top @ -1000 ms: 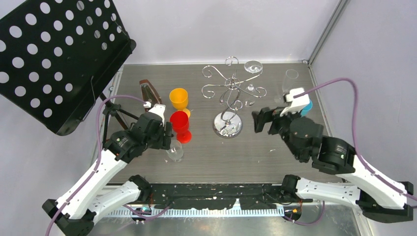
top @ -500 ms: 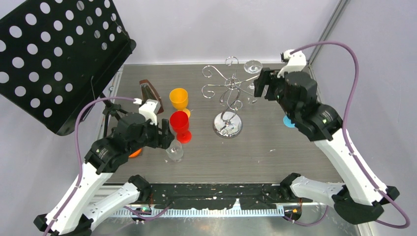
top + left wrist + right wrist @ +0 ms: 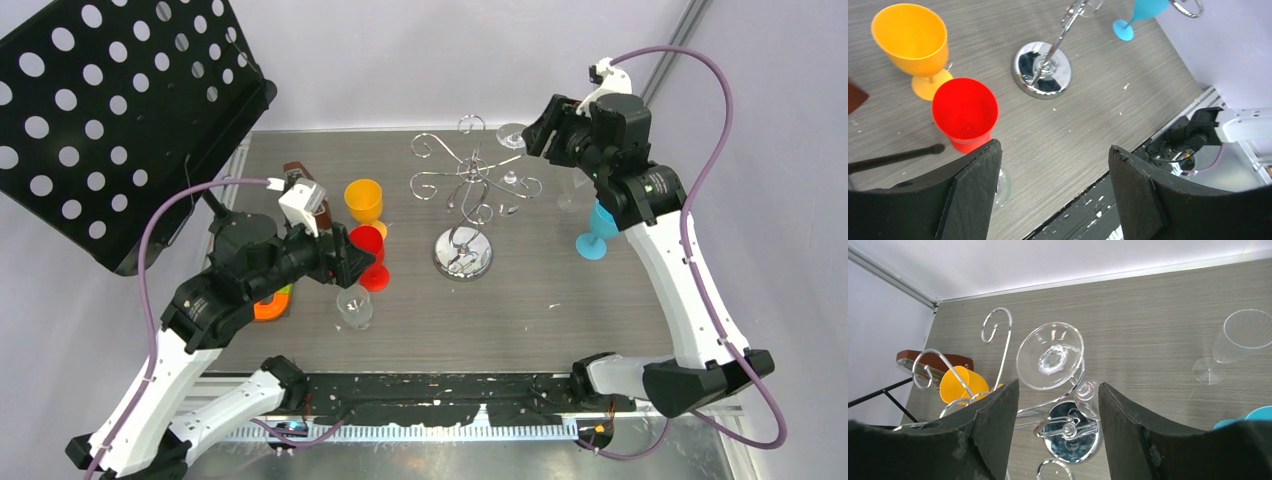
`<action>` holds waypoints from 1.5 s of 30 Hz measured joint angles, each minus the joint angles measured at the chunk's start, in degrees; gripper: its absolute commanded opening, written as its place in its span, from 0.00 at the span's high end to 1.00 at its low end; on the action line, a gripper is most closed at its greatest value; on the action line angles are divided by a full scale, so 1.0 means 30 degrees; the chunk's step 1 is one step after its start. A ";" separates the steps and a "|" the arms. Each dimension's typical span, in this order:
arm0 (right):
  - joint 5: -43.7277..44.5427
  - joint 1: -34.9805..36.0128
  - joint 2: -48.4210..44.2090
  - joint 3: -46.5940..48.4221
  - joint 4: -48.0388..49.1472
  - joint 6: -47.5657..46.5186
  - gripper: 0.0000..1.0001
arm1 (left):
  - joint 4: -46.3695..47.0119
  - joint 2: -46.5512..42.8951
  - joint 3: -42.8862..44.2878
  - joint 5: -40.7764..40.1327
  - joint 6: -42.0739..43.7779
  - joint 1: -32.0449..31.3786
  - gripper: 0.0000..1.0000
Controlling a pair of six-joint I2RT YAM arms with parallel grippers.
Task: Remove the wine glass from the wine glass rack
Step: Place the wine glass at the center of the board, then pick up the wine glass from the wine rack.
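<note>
The chrome wine glass rack (image 3: 465, 190) stands mid-table on its round mirrored base (image 3: 463, 255). A clear wine glass (image 3: 515, 136) hangs upside down from its back-right arm, foot up. My right gripper (image 3: 540, 135) hovers just right of that glass, open. In the right wrist view the glass foot (image 3: 1050, 356) and bowl (image 3: 1087, 392) lie just beyond my right gripper (image 3: 1057, 386), between the lines of its fingers and untouched. My left gripper (image 3: 355, 268) is open over the table's left part, with nothing in my left gripper (image 3: 1053, 150).
A second clear glass (image 3: 355, 305) stands below the left gripper. Red cup (image 3: 367, 250) and orange cup (image 3: 364, 200) stand left of the rack. Blue cup (image 3: 598, 225) and clear flute (image 3: 1240, 335) are at right. A black perforated music stand (image 3: 110, 110) looms at left, beside a brown metronome (image 3: 300, 180).
The right arm has swung up and back from mid-right to the hanging glass, its jaws narrowing. The left gripper has lifted well up and opened wider near the standing clear glass.
</note>
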 measured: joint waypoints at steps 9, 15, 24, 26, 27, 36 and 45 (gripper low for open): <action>-0.3475 -0.2521 0.1413 0.0117 0.0444 0.1078 0.38 | 0.2404 0.0729 0.0000 0.2404 -0.0692 0.0000 0.21; -0.5246 -0.3118 0.2047 0.0117 0.1035 0.1719 0.44 | 0.3446 0.1239 0.0000 0.3490 -0.1100 0.0000 0.20; -0.7424 -0.4014 0.2907 0.0095 0.2302 0.3038 0.49 | 0.5508 0.1603 -0.0022 0.5034 -0.1967 0.0000 0.20; -0.7686 -0.4051 0.3075 0.0066 0.2477 0.3198 0.50 | 0.5960 0.1749 -0.0029 0.5311 -0.2113 0.0000 0.20; -0.7796 -0.4058 0.3133 0.0007 0.2623 0.3293 0.50 | 0.6127 0.1814 -0.0036 0.5391 -0.2229 0.0000 0.20; -0.8728 -0.4131 0.3614 -0.0590 0.3483 0.4160 0.56 | 0.6943 0.2127 -0.0219 0.5909 -0.2652 0.0000 0.19; -0.9333 -0.4299 0.3723 -0.1129 0.4138 0.4670 0.69 | 0.7206 0.2149 -0.0510 0.6054 -0.2892 0.0000 0.19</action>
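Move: The clear wine glass hangs foot-up on the rack, its middle about 6 cm ahead of the right hand, 4 cm left and 12 cm below. The rack's middle is level with that hand, 11 cm left and 22 cm down. Cyan glass: 2 cm ahead, 18 cm right; flute: 12 cm ahead, 13 cm right, both some 31 cm below. From the left hand, the wine glass is about 24 cm ahead and 29 cm right, 5 cm below. Forward and down goes the right hand, about 6 cm out and 4 cm lower, closing on the hanging wine glass's foot while it rolls some 20 degrees, left side rising. The fingers narrow from two-thirds to one-third open around the foot's rim; contact can't be made out. Empty and open, the left hand swings right and up towards the rack. ##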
